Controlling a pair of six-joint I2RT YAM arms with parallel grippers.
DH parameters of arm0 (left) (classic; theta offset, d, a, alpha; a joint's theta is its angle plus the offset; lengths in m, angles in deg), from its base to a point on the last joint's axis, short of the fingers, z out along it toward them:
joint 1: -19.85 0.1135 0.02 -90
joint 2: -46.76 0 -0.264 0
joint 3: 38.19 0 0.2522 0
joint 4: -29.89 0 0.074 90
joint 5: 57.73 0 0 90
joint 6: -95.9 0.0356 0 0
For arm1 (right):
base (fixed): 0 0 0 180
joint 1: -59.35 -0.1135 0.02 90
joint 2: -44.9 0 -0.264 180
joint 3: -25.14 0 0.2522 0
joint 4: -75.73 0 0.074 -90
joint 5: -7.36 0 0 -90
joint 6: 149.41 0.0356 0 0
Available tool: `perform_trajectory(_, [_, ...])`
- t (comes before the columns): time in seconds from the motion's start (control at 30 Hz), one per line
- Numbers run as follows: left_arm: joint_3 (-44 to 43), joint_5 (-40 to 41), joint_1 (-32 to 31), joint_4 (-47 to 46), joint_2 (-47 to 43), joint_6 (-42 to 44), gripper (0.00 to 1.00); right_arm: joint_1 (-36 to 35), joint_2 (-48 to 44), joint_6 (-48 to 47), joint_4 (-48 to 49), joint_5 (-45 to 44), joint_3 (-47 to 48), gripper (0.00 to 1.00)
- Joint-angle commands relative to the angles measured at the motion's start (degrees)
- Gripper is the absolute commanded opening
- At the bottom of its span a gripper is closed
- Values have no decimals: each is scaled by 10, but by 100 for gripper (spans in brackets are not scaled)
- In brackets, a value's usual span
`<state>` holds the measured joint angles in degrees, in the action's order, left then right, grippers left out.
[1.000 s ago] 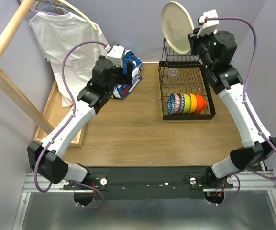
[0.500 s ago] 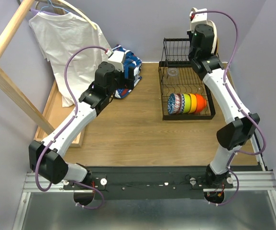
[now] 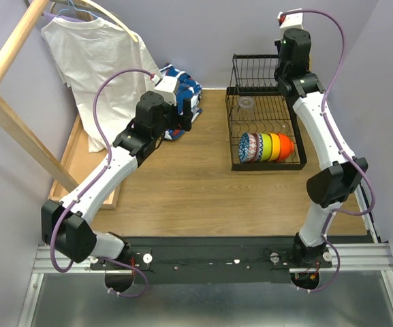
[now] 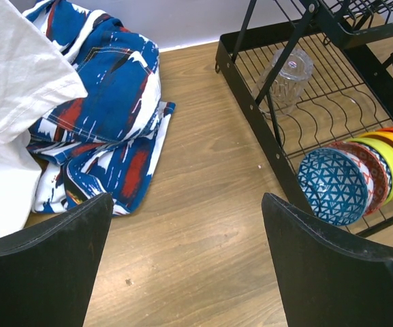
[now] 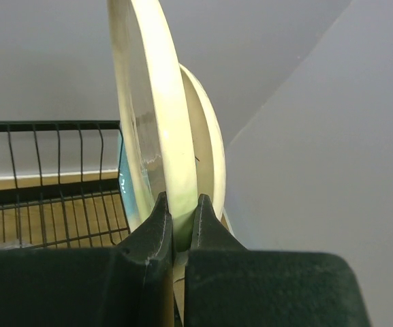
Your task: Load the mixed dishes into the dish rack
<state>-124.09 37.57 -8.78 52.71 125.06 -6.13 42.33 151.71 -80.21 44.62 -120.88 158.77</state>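
My right gripper (image 5: 179, 228) is shut on the rim of a cream plate (image 5: 148, 116), which it holds edge-on, with something pale blue behind the plate. In the top view the right wrist (image 3: 293, 51) hides the plate, high at the back right of the black dish rack (image 3: 233, 136). Patterned, green, yellow and orange bowls (image 3: 265, 146) stand in a row in the rack's base. A clear glass cup (image 3: 246, 103) stands behind them. My left gripper (image 4: 186, 266) hangs open over bare table, left of the rack (image 4: 250, 116).
A blue, red and white cloth (image 4: 107, 102) lies crumpled at the back of the table by my left gripper (image 3: 186, 112). A white T-shirt (image 3: 94, 61) hangs from a wooden frame (image 3: 9, 95) on the left. A shallow wooden tray (image 3: 73, 163) lies below it.
The right arm has swung the plate from face-on above the rack to edge-on at the rack's back right, stretching further back. The left arm has barely moved.
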Motion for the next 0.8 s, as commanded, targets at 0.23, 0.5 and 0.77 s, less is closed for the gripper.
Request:
perform_trajectory(0.23, [2,-15,1,-17,-6,-5,99,23,1,51,4,16,26,1])
perform_trajectory(0.5, [-3,-22,1,-21,4,-11,99,23,5,66,-16,12,24,0])
perform_trajectory(0.77, [-1,-23,1,-20,6,-9,99,23,41,118,-89,5,61,0])
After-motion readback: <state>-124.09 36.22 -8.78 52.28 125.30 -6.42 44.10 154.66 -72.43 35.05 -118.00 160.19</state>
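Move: The right hand already grips a cream plate by its near rim, above the rack's upper tier; the slot it is going to lies about 6 cm ahead and some 12 cm below. A second plate, with leaves painted on it, stands about 4 cm to the right and 8 cm ahead, near hand height. The colored bowls lie roughly 15 cm back, 6 cm left and 35 cm below. From the idle left hand the slot is about 19 cm ahead, 34 cm right and roughly level. With its fingers still shut on the rim, the right hand lowers the upright cream plate about 5 cm towards the slot in the upper tier, just left of the leaf-patterned plate, edging only about a centimetre forward as it starts down. Along the way the wrist tips the fingertips down some 10 degrees and rolls slightly, left side up, and the hand does not let go. ##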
